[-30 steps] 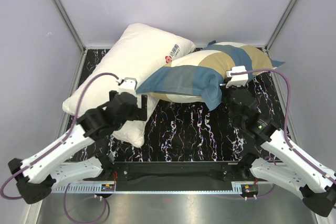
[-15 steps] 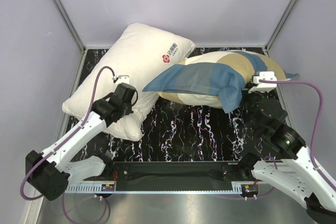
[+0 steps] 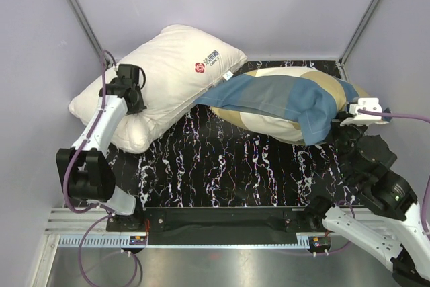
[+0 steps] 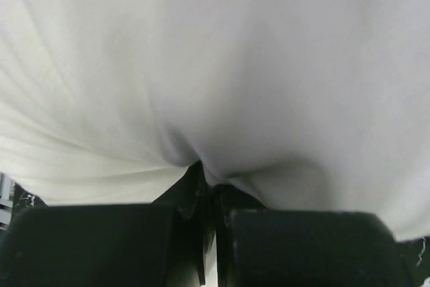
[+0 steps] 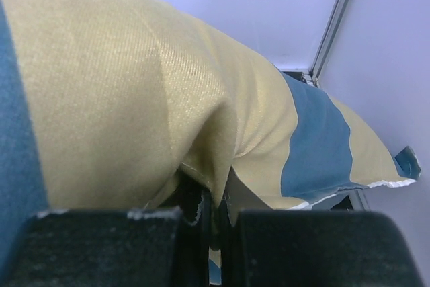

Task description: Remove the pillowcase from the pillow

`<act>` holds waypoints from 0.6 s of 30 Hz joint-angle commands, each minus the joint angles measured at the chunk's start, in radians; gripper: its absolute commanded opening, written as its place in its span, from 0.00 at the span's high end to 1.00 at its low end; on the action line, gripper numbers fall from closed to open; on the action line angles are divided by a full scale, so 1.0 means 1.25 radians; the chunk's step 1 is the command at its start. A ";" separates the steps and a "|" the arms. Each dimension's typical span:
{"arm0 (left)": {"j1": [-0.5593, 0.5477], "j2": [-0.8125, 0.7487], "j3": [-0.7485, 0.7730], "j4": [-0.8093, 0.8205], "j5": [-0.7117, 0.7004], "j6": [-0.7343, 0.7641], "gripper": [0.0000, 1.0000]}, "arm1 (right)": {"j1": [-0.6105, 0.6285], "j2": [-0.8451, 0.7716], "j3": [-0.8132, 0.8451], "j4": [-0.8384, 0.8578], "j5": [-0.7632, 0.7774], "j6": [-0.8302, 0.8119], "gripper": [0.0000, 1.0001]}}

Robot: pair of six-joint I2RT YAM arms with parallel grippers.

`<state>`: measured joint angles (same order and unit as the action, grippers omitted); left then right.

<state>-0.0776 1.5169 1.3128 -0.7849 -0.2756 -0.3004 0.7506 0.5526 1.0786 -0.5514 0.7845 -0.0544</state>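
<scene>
The pillowcase (image 3: 282, 95), checked in teal blue, tan and cream, lies plump on the right half of the table, so the pillow seems to be inside it, hidden. My right gripper (image 3: 340, 123) is at its right end, shut on a fold of tan pillowcase fabric (image 5: 201, 146) that sits pinched between the jaws (image 5: 218, 201). My left gripper (image 3: 133, 101) is far left, shut on the near edge of a white pillow with a red logo (image 3: 175, 65). In the left wrist view, its white cloth (image 4: 235, 65) is bunched into the closed gripper (image 4: 208, 186).
The black marbled table top (image 3: 222, 159) shows between the arms. The logo pillow leans against the back left corner, and its right end touches the pillowcase. Lilac walls and metal corner posts (image 3: 363, 18) close the cell in. The right wall is near the pillowcase's right end.
My left gripper shut on the logo pillow and dragged it left. My right gripper pulled the pillowcase end to the right, stretching it out.
</scene>
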 commanded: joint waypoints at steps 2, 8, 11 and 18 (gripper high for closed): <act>-0.003 -0.045 0.033 0.186 0.069 0.023 0.82 | -0.006 -0.020 0.049 0.068 0.024 -0.002 1.00; -0.185 -0.309 -0.072 0.353 0.029 0.132 0.01 | -0.008 0.007 0.007 0.071 -0.015 0.029 1.00; -0.233 -0.460 -0.115 0.426 0.151 0.192 0.01 | -0.006 0.025 -0.005 0.079 -0.045 0.039 1.00; -0.285 -0.618 -0.128 0.390 0.647 0.341 0.01 | -0.008 0.117 0.030 0.089 -0.132 0.078 1.00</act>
<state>-0.3962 0.7166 1.1568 -0.2913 0.2249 -0.0025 0.7494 0.6563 1.0542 -0.5674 0.6682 0.0086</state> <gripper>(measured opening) 0.988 0.033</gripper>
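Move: My left hand is pinching the white pillow near its near-left part; the pillow's middle is some 8 cm ahead, 8 cm right and slightly below. About 26 cm to its right, roughly level in reach and height, is the left tip of the pillowcase's blue end. My right hand is clamped on the case's gold band; that tip is about 32 cm left, 17 cm ahead and 20 cm below it. A hanging blue corner is some 7 cm left, 3 cm back and 10 cm below the same hand. I open my left fingers wide and let go of the white pillow, then sweep the hand up off it by nearly 30 cm, and some 15 cm right and 13 cm back, tilting and turning it clockwise until the fingers point forward-right. My right hand keeps its pinch on the gold band and eases it about 4 cm left, also lower and a little forward. ##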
